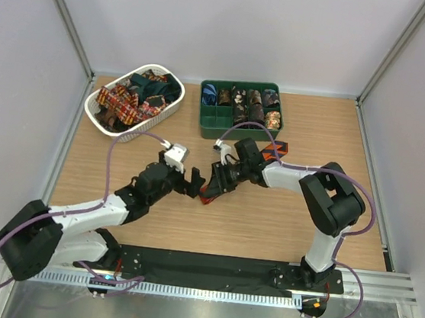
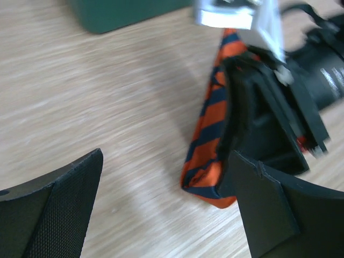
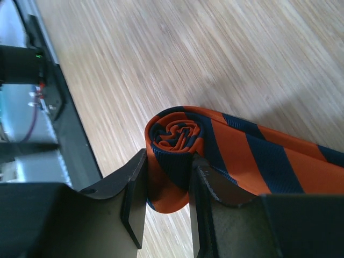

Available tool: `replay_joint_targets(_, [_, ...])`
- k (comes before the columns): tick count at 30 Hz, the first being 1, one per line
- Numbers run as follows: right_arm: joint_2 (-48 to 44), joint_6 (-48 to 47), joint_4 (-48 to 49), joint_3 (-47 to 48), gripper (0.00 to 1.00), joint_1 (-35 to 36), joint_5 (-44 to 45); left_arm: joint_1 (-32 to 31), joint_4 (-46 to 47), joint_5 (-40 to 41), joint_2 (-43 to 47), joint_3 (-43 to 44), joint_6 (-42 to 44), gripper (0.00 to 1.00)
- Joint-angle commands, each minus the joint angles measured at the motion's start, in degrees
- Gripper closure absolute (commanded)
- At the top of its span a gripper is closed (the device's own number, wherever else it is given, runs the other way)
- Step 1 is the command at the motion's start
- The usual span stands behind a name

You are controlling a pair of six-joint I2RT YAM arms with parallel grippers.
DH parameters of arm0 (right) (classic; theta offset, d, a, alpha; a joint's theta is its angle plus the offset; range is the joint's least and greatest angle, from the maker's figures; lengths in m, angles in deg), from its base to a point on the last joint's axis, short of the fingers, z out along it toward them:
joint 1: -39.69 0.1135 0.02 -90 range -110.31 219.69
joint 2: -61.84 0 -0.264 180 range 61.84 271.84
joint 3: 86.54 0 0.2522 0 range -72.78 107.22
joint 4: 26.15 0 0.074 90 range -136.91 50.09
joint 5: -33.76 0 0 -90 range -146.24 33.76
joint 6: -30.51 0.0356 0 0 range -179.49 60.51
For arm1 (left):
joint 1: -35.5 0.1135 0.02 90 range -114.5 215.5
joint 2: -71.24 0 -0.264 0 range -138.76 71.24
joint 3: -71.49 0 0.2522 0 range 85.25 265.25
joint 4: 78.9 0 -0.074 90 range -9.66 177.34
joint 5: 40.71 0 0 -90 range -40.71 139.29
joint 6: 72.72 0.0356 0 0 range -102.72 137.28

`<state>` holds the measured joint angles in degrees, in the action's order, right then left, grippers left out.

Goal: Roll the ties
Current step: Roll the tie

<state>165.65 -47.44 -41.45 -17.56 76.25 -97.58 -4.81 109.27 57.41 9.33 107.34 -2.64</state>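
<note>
The orange-and-black striped tie point(image 3: 242, 156) is partly wound into a tight roll point(image 3: 176, 133). My right gripper point(image 3: 169, 164) is shut on that roll, one finger on each side. The unrolled tail point(image 1: 276, 150) trails back under the right arm toward the green tray. In the top view the right gripper point(image 1: 213, 184) holds the roll just above the table at centre. My left gripper point(image 1: 192, 182) faces it from the left, close by and open. In the left wrist view, the left gripper point(image 2: 166, 207) has mostly table between its fingers; the end of the tie's roll point(image 2: 207, 161) shows just inside the right finger point(image 2: 269, 215).
A white oval basket point(image 1: 120, 132) at the back left holds several loose ties in plaid, green and blue. A green compartment tray point(image 1: 209, 119) at the back centre holds several rolled ties. Grey walls close in the table on three sides.
</note>
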Motion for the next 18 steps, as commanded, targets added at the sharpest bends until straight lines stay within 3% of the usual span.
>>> replay_joint_targets(1, [2.88,4.11,7.40,-2.13,0.91,-2.18,-7.07,-4.58,14.18,-5.92,-4.70,0.68,12.60,0.00])
replay_joint_targets(7, [4.91,9.03,14.19,-4.07,0.91,-5.18,-11.65,-6.35,14.55,-9.86,-11.30,4.09,19.65,0.00])
replay_joint_targets(12, [8.07,10.97,16.04,-3.81,0.91,-6.76,-13.15,-6.35,7.26,-11.28,-14.63,7.44,25.53,0.00])
replay_joint_targets(18, [9.48,12.55,18.32,-3.54,0.91,-7.29,-14.47,-6.09,0.57,-13.21,-18.33,11.40,26.78,0.05])
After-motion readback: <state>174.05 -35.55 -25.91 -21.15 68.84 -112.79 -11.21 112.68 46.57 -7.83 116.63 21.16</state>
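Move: The orange-and-navy tie's roll is pinched in my right fingers, right at that hand point. From my open left hand, the roll lies about 7 cm to the right, some 3 cm back and roughly 6 cm lower. The tie's loose far end is about 12 cm ahead and 25 cm right of my left hand, near table level; the green box's middle is some 23 cm ahead and 12 cm right. I bring my open left hand about 7 cm to the right and some 2 cm down towards the tie's roll, dipping slightly back before easing forward again, while turning it some 25 degrees clockwise and raising its left side. My right hand keeps its pinch on the roll, tips it over forward by about 15 degrees and creeps a centimetre or so forward, right and down. ##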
